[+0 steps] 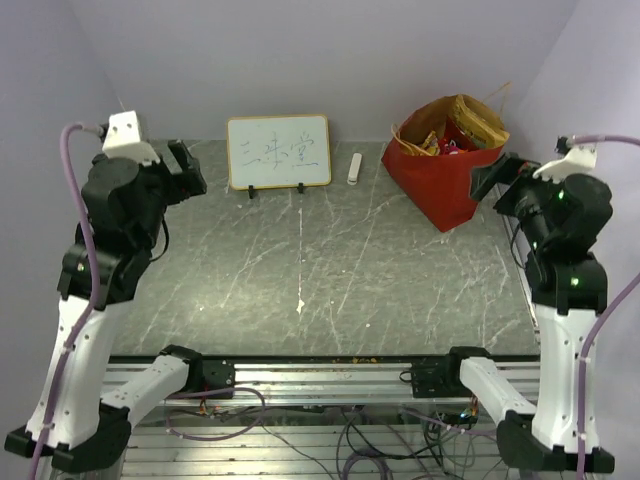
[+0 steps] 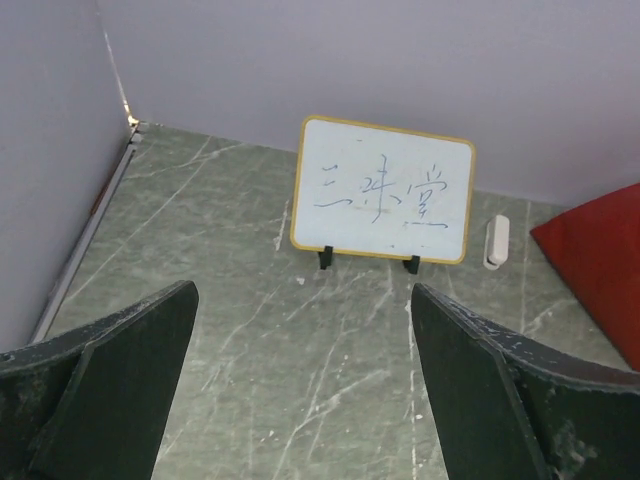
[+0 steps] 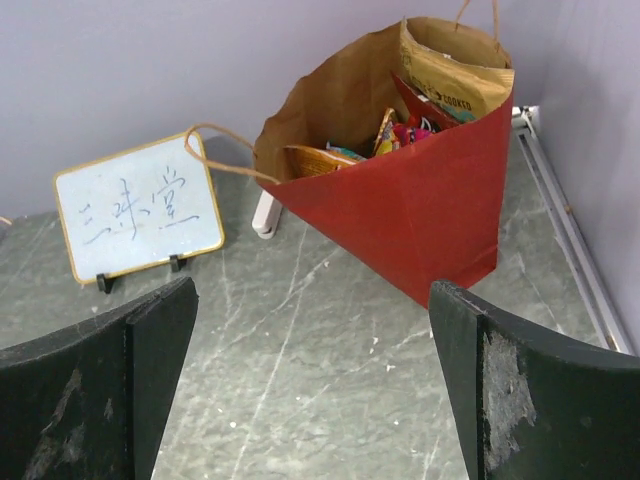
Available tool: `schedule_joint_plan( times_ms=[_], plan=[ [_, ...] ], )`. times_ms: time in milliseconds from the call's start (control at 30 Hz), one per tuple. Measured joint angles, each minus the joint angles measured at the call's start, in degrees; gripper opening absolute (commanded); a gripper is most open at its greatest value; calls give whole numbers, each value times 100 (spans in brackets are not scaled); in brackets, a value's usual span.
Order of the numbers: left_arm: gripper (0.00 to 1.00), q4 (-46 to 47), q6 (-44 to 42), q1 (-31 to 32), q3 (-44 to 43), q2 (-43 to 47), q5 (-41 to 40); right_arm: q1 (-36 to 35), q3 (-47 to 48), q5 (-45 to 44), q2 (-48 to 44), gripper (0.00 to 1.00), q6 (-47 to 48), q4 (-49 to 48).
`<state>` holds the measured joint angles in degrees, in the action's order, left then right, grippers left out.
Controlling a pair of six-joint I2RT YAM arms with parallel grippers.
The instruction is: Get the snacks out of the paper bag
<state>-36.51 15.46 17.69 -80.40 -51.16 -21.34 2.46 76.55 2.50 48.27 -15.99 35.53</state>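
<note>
The red paper bag (image 1: 445, 190) stands open at the back right of the table, its brown inside and a tan loop handle (image 3: 215, 150) showing. The snacks (image 3: 405, 130) sit inside it: a large tan-orange packet (image 3: 450, 70) sticks up at the back, with smaller red, orange and pink packets below the rim. My right gripper (image 1: 495, 178) hovers just right of the bag; in the right wrist view it (image 3: 312, 285) is open over bare table, the bag (image 3: 420, 210) ahead. My left gripper (image 1: 190, 165) is open at the far left, with nothing between its fingers (image 2: 302, 290).
A small whiteboard (image 1: 278, 150) with blue writing stands on black feet at the back centre. A white eraser-like stick (image 1: 355, 167) lies between it and the bag. Walls close in the table at the back and both sides. A corner of the bag (image 2: 600, 260) shows in the left wrist view.
</note>
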Motion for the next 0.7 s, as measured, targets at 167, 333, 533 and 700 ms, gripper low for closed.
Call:
schedule_joint_plan(
  times_ms=[167,333,533,700],
  plan=[
    [99,-503,192,0,-994,-844,146,-2,984,-170,953,100,-326,330],
    [99,-911,352,0,-1364,-1445,393,-11,1504,-378,1847,100,-658,459],
    [99,-1252,525,4,-1381,-1751,772,-52,1633,-944,2594,100,-1088,645],
    [96,-1355,654,7,-1360,-1764,979,-61,1615,-1095,2855,100,-1292,625]
  ],
)
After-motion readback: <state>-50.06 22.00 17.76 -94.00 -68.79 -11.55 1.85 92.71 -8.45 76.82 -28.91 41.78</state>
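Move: The snacks sit in the mouth of the red paper bag, some 22 cm ahead of the right hand, roughly straight in front and about 20 cm below. The white eraser lies about 24 cm ahead of that hand, 14 cm to its left and 38 cm down, with the whiteboard some 33 cm left, 27 cm ahead and 34 cm down. From the left hand the snacks are about 22 cm ahead, 43 cm right and 21 cm lower. The right hand reaches forward about 11 cm towards the bag's mouth, rising slightly before it sinks to some 5 cm lower than it began, tipping down, turning clockwise by roughly 15 degrees and rolling its left side up, with the fingers wide open and touching nothing. The left hand, also open and empty, goes forward and to the right, its forward travel easing off as it sinks to finish about 4 cm lower, while its fingers tip towards the table. ##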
